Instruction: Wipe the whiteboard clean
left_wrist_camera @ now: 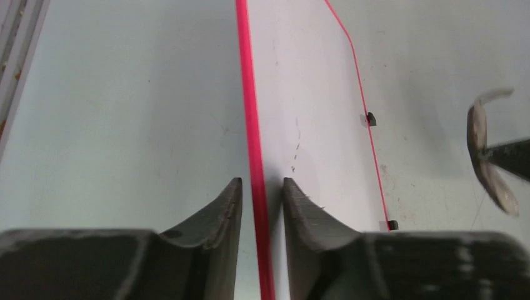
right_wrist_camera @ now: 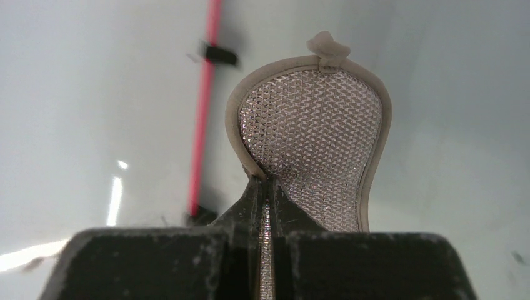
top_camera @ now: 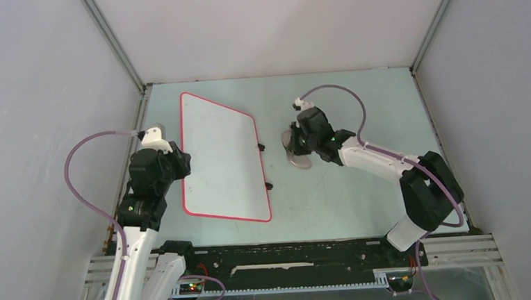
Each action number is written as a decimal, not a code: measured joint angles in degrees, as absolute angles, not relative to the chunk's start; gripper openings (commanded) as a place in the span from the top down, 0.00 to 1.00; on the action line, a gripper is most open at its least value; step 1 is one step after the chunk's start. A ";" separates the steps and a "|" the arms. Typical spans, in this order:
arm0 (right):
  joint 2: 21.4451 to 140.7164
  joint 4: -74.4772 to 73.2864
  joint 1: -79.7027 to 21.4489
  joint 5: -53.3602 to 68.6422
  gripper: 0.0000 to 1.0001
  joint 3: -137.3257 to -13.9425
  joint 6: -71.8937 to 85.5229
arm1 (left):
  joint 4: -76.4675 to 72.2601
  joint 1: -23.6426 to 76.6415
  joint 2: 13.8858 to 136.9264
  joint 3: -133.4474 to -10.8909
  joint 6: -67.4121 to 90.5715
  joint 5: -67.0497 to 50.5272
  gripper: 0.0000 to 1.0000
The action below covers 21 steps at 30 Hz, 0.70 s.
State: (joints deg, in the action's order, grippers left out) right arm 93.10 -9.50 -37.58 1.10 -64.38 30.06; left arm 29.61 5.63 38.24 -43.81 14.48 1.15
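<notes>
The whiteboard (top_camera: pixel 221 156) lies on the table left of centre, white with a red-pink rim and no clear writing. The left wrist view shows only faint specks on it (left_wrist_camera: pixel 306 94). My left gripper (top_camera: pixel 180 162) is at its left edge. Its jaws straddle the red rim (left_wrist_camera: pixel 255 156) with a small gap on each side, so the gripper (left_wrist_camera: pixel 262 184) is open. My right gripper (top_camera: pixel 303 144) is shut on a grey knobbly cloth pad (right_wrist_camera: pixel 312 137) and holds it upright just right of the board's right edge, near its clips. The pad also shows in the left wrist view (left_wrist_camera: pixel 490 156).
Two small black clips (top_camera: pixel 261 147) (top_camera: pixel 268 186) stick out from the board's right edge. Grey walls close in the table on the left, back and right. A black rail (top_camera: pixel 290 260) runs along the near edge between the arm bases.
</notes>
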 measured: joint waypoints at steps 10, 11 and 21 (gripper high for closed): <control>83.26 -21.26 -37.50 -11.27 1.00 -47.40 28.05 | 31.20 5.63 38.15 -43.81 14.37 1.28 0.37; 82.74 -22.06 -37.60 -12.12 0.97 -46.74 28.29 | 31.29 5.63 38.00 -43.81 14.35 1.28 0.35; 73.41 -28.75 -40.51 -15.05 0.30 -42.89 29.69 | 33.67 5.65 34.50 -44.40 14.35 1.98 0.12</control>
State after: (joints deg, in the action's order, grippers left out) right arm 73.41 -28.75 -40.51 -15.05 -42.89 29.69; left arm 33.67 5.65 34.50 -44.40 14.35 1.98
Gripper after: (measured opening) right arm 0.558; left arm 0.858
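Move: The right hand holds the eraser over bare table; the spot it goes to lies about 11 cm back, 13 cm to its right and 10 cm below. The slanting whiteboard's middle is some 22 cm to this hand's left, level fore and aft and about as high; its lower black clip is 9 cm left, 12 cm back and 10 cm down. The left fingers still straddle the board's raised left edge, right at the hand point. Rightward, back and down, the right hand swings the eraser away from the whiteboard, some 13 cm right and 11 cm back, sinking about 9 cm and rolling its left side down some 25 degrees. At the bottom the fingers open and the hand starts up, about 2 cm. Meanwhile the left fingers spread wide around the board's edge, that hand only beginning to draw back, 1 to 2 cm. ##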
